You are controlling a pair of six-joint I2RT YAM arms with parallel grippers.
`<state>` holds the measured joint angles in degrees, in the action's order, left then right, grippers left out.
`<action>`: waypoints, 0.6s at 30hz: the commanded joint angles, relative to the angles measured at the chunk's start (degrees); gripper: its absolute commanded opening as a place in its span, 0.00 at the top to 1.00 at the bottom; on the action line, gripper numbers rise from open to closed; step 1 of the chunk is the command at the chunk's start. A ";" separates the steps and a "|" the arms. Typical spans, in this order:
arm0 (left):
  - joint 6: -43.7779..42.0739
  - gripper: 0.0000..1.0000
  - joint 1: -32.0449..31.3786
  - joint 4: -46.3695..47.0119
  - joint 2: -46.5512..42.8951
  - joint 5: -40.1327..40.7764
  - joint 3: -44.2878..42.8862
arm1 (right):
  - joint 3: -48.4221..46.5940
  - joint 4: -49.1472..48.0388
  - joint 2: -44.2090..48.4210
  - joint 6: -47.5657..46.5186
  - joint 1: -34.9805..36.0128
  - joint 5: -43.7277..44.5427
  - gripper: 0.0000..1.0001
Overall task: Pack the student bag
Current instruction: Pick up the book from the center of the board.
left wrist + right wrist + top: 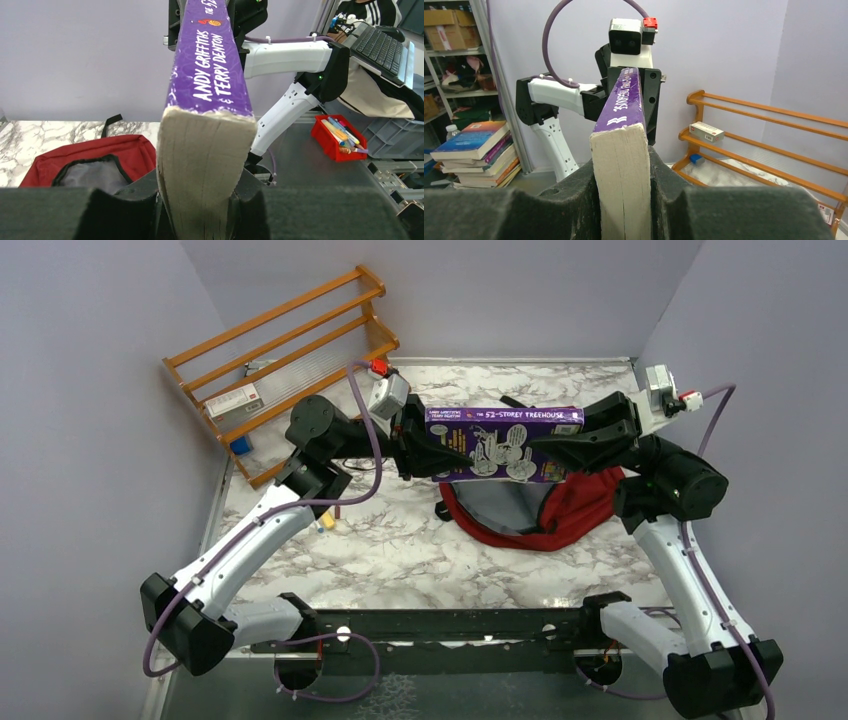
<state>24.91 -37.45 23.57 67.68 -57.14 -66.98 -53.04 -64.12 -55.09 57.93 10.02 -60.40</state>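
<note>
A thick purple paperback book [503, 443] hangs in the air, spine up, over the dark red student bag [545, 512]. My left gripper [418, 445] is shut on the book's left end. My right gripper [570, 447] is shut on its right end. The bag lies open on the marble table, grey lining showing, mouth towards the left. In the left wrist view the book's page edge [202, 165] sits between my jaws, with the bag [95, 160] below left. In the right wrist view the book [621, 165] fills the gap between my jaws.
A wooden rack [290, 350] leans at the back left with a small white box [233, 402] and a blue item [240, 444] on it. A small yellow object [327, 524] lies on the table by the left arm. Grey walls close three sides.
</note>
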 commanded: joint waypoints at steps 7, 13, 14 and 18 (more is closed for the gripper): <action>1.93 1.00 -0.02 1.56 2.67 -0.87 0.22 | -0.81 13.08 3.85 -12.17 0.18 6.02 0.89; 3.13 1.00 1.30 1.56 5.34 -0.31 0.40 | -4.13 36.46 7.55 -28.50 0.20 9.52 0.44; 3.44 1.00 1.66 1.56 5.76 -0.57 0.21 | -4.83 40.05 7.99 -30.94 0.22 10.73 0.38; 3.57 1.00 3.18 1.56 6.57 -1.41 0.41 | -6.24 49.07 10.33 -38.13 0.17 17.09 0.27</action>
<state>27.42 -35.73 23.14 74.50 -57.63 -66.54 -56.97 -29.15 -47.07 31.16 10.07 -51.57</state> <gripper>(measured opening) 0.275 0.712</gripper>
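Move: The purple book is clamped between both grippers: its middle is about 7 cm to the left gripper's right and 6 cm to the right gripper's left, roughly level with both. The grey opening of the red bag, where the book is bound, lies some 22 cm ahead, 15 cm right and 40 cm below the left gripper; from the right gripper it is about 22 cm ahead, in line sideways and 44 cm below. Keep the left gripper shut on the book's left end and, starting slowly, carry it down about 4 cm and nearly as far forward, drifting right towards the bag, tipping roughly 10 degrees. Meanwhile open the right gripper well off the book's right end, easing it forward about 3 cm and slightly right while turning it some 15 degrees clockwise. ##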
